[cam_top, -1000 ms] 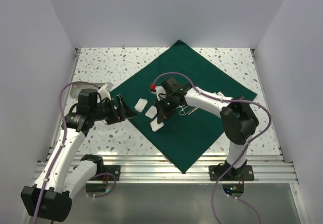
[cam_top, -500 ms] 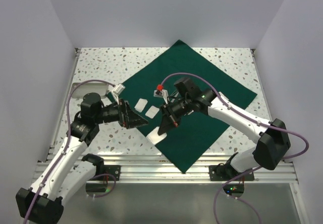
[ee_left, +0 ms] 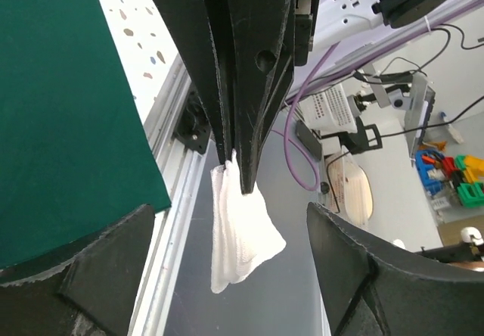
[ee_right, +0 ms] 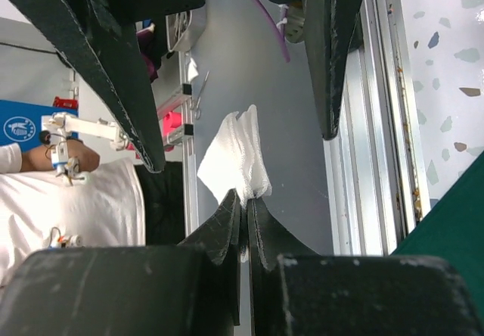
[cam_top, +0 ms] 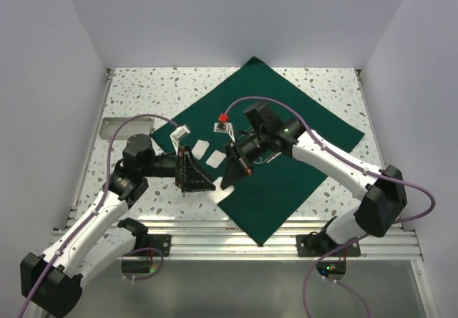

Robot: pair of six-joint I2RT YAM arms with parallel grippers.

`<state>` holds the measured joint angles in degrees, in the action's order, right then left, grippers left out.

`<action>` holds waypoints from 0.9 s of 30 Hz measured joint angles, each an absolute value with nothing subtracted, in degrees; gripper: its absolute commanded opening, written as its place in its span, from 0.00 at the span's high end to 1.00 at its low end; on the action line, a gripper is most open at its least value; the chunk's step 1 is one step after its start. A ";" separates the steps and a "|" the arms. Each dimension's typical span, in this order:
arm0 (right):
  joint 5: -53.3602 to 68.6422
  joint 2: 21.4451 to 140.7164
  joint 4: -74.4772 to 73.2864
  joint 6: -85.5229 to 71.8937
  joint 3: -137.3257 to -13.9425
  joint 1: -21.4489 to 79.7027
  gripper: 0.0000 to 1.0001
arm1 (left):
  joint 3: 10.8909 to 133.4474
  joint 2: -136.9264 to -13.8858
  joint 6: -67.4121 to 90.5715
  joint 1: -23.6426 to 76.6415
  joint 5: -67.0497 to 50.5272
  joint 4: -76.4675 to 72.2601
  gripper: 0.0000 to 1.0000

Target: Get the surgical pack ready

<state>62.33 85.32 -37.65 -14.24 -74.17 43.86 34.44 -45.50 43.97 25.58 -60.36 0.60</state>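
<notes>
The dark green drape [cam_top: 300,117] lies spread as a diamond on the speckled table. Two white gauze squares [cam_top: 201,148] and thin silver scissors [cam_top: 268,158] rest on it. My right gripper [cam_top: 230,177] is shut on a third gauze square [cam_top: 219,195], which hangs free near the drape's left edge. In the right wrist view the right gripper [ee_right: 246,202] pinches the gauze [ee_right: 234,158] by one corner. My left gripper [cam_top: 204,180] is open and faces it. In the left wrist view that gauze [ee_left: 238,238] dangles between the fingers [ee_left: 98,275] of the left gripper [ee_left: 234,275], touching neither.
A shallow metal tray [cam_top: 123,126] sits at the table's left edge. An aluminium rail [cam_top: 236,233] runs along the near edge by the arm bases. White pieces [cam_top: 312,133] lie on the drape's right side. White walls close in on three sides.
My right gripper has lifted one gauze square off the drape. My left arm has swung right, bringing its open fingers around the hanging gauze.
</notes>
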 measured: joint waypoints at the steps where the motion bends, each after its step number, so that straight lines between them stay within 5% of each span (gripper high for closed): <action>1: 62.54 85.76 -38.11 -13.98 -74.56 43.86 1.00 | 34.44 -45.87 43.97 25.58 -60.90 0.45 0.19; 8: 62.57 89.27 -42.52 -10.76 -78.59 43.86 1.00 | 34.44 -49.32 43.92 25.58 -63.94 0.54 0.37; 16: 62.39 90.74 -44.91 -8.91 -80.29 43.88 1.00 | 34.83 -50.63 42.39 25.58 -64.90 2.04 0.80; 17: 62.02 90.74 -45.34 -8.86 -80.38 43.86 0.93 | 35.33 -50.87 41.60 25.58 -64.69 3.16 1.00; 20: 59.18 90.76 -46.52 -9.02 -80.99 43.88 0.78 | 37.26 -51.70 38.98 25.58 -63.35 6.79 1.00; 24: 48.99 90.76 -48.40 -10.94 -82.30 43.20 0.41 | 40.47 -54.15 34.72 25.28 -59.11 12.45 1.00; 27: 40.71 90.70 -49.69 -13.39 -82.13 39.79 0.37 | 43.40 -56.97 30.33 22.70 -54.33 17.93 1.00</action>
<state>40.71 90.70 -49.69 -13.39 -82.13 39.79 43.40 -56.97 30.33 22.70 -54.33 17.93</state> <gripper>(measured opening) 0.616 0.018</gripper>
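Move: The gauze hangs from the right hand's closed fingers in mid-air, its middle about 3 cm left, 1 cm back and 2 cm below them. From the open left hand it lies about 3 cm right, 1 cm back and 1 cm below. The nearer pad on the green cloth is some 18 cm ahead of the left hand, 1 cm right and 21 cm below; the farther pad is 22 cm ahead, 5 cm left, just as low. The gauze changes hands: the left hand, nearly in place around it, sinks about 1.5 cm and shuts its fingers to pinch it. Only then do the right fingers open and let go, the right hand drawing forward, down and a little right, about 8 cm, turning clockwise some 15 degrees. The left hand carries the gauze forward and down, about 5 cm, towards the pads on the cloth. ##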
